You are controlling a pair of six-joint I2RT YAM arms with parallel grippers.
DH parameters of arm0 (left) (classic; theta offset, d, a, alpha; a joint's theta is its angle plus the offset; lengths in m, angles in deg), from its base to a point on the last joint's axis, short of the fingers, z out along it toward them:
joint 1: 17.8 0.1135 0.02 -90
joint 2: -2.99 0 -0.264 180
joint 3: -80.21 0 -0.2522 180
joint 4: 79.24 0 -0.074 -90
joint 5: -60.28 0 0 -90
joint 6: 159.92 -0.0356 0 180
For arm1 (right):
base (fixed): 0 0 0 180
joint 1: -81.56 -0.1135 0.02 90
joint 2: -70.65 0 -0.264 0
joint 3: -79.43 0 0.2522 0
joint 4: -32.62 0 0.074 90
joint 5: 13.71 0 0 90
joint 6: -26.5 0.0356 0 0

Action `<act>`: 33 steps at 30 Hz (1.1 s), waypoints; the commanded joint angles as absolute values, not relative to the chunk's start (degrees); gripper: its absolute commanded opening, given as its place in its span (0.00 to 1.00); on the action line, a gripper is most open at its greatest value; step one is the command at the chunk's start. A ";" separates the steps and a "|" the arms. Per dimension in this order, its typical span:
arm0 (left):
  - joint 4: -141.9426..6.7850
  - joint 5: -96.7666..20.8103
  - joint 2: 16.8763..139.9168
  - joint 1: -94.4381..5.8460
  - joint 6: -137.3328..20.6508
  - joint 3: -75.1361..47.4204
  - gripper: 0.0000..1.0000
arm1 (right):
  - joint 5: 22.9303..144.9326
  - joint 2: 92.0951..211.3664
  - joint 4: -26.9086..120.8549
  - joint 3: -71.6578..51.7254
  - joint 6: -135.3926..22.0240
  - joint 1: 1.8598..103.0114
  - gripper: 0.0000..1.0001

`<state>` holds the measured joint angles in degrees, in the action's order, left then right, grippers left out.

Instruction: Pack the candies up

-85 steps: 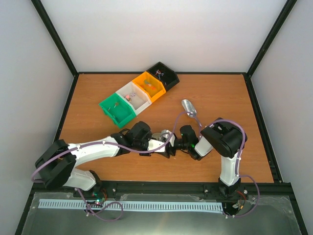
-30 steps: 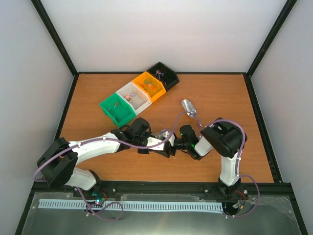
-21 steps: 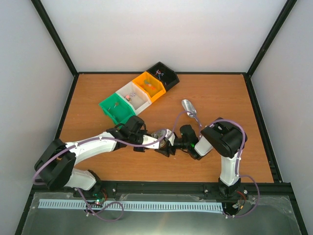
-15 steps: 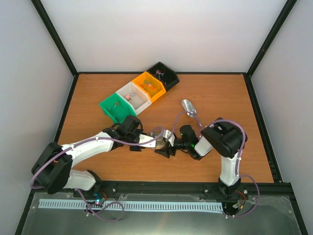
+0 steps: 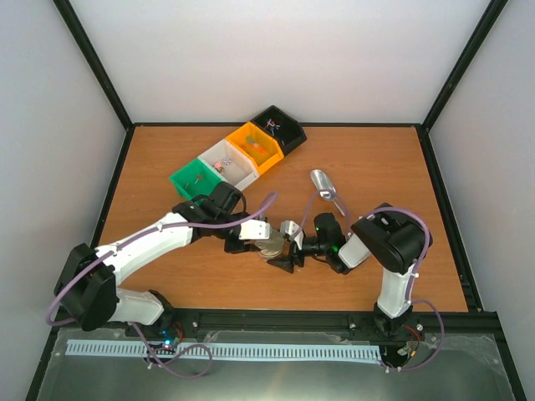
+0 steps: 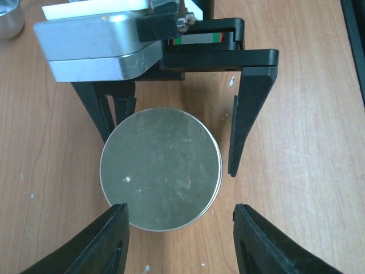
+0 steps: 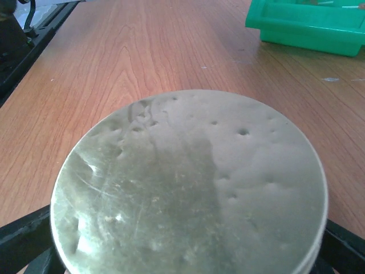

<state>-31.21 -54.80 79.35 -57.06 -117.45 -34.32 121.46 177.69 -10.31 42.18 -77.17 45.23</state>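
Observation:
A round metal lid (image 6: 161, 168) lies flat near the table's front middle (image 5: 272, 245); what is under it is hidden. My left gripper (image 6: 180, 208) hovers over it, open, with a gap between its right finger (image 6: 256, 240) and the rim. My right gripper (image 7: 185, 240) reaches in from the right, open, its fingers (image 6: 245, 114) either side of the lid and the right one clear of it. The lid (image 7: 191, 182) fills the right wrist view. Tiny candies (image 5: 219, 165) lie in the bins at the back.
Four bins stand in a diagonal row at the back: green (image 5: 191, 189), white (image 5: 236, 173), orange (image 5: 248, 134) and black (image 5: 287, 124). The green bin (image 7: 308, 25) shows beyond the lid. A shiny metal scoop (image 5: 324, 184) lies right of the bins.
My left gripper has opened and let go of the lid, and it has risen a little. The right gripper's jaws have widened around the lid.

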 commanded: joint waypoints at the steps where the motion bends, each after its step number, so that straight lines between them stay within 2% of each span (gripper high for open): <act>1: -31.08 -58.75 80.42 -57.17 -115.07 -32.79 0.53 | 123.67 177.13 -13.89 42.60 -77.00 46.67 1.00; 15: -43.67 -54.23 90.50 -62.44 -109.63 -29.76 0.45 | 122.01 173.04 -5.67 43.92 -77.23 46.76 1.00; 27: -42.06 -51.51 94.81 -62.51 -114.72 -34.34 0.28 | 120.88 176.88 -6.69 42.56 -77.47 46.67 1.00; 33: -36.69 -50.53 97.08 -62.27 -117.05 -31.81 0.27 | 119.98 178.24 -6.92 41.89 -78.66 45.56 1.00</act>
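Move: The jar's gold lid lies about 4 cm to the right of the left hand, 2 cm ahead and some 5 cm below it. From that hand the green tray stands roughly 21 cm ahead, 17 cm left and 12 cm lower, and the metal scoop about 20 cm ahead, 21 cm right and just as low. The right hand's fingers are already wide open around the jar; the lid is about 2 cm to its left, 1 cm ahead and 3 cm above. The left hand slides about 5 cm to the right over the jar's lid while sinking some 4 cm and edging slightly forward, its fingers still slanting down to the right and narrowing to about half their gap, until both fingertips come to rest on the lid's top a little right of its centre. The right gripper stays wide open around the jar without squeezing it, drifting about 1 cm right and finally easing down about 1.5 cm. ##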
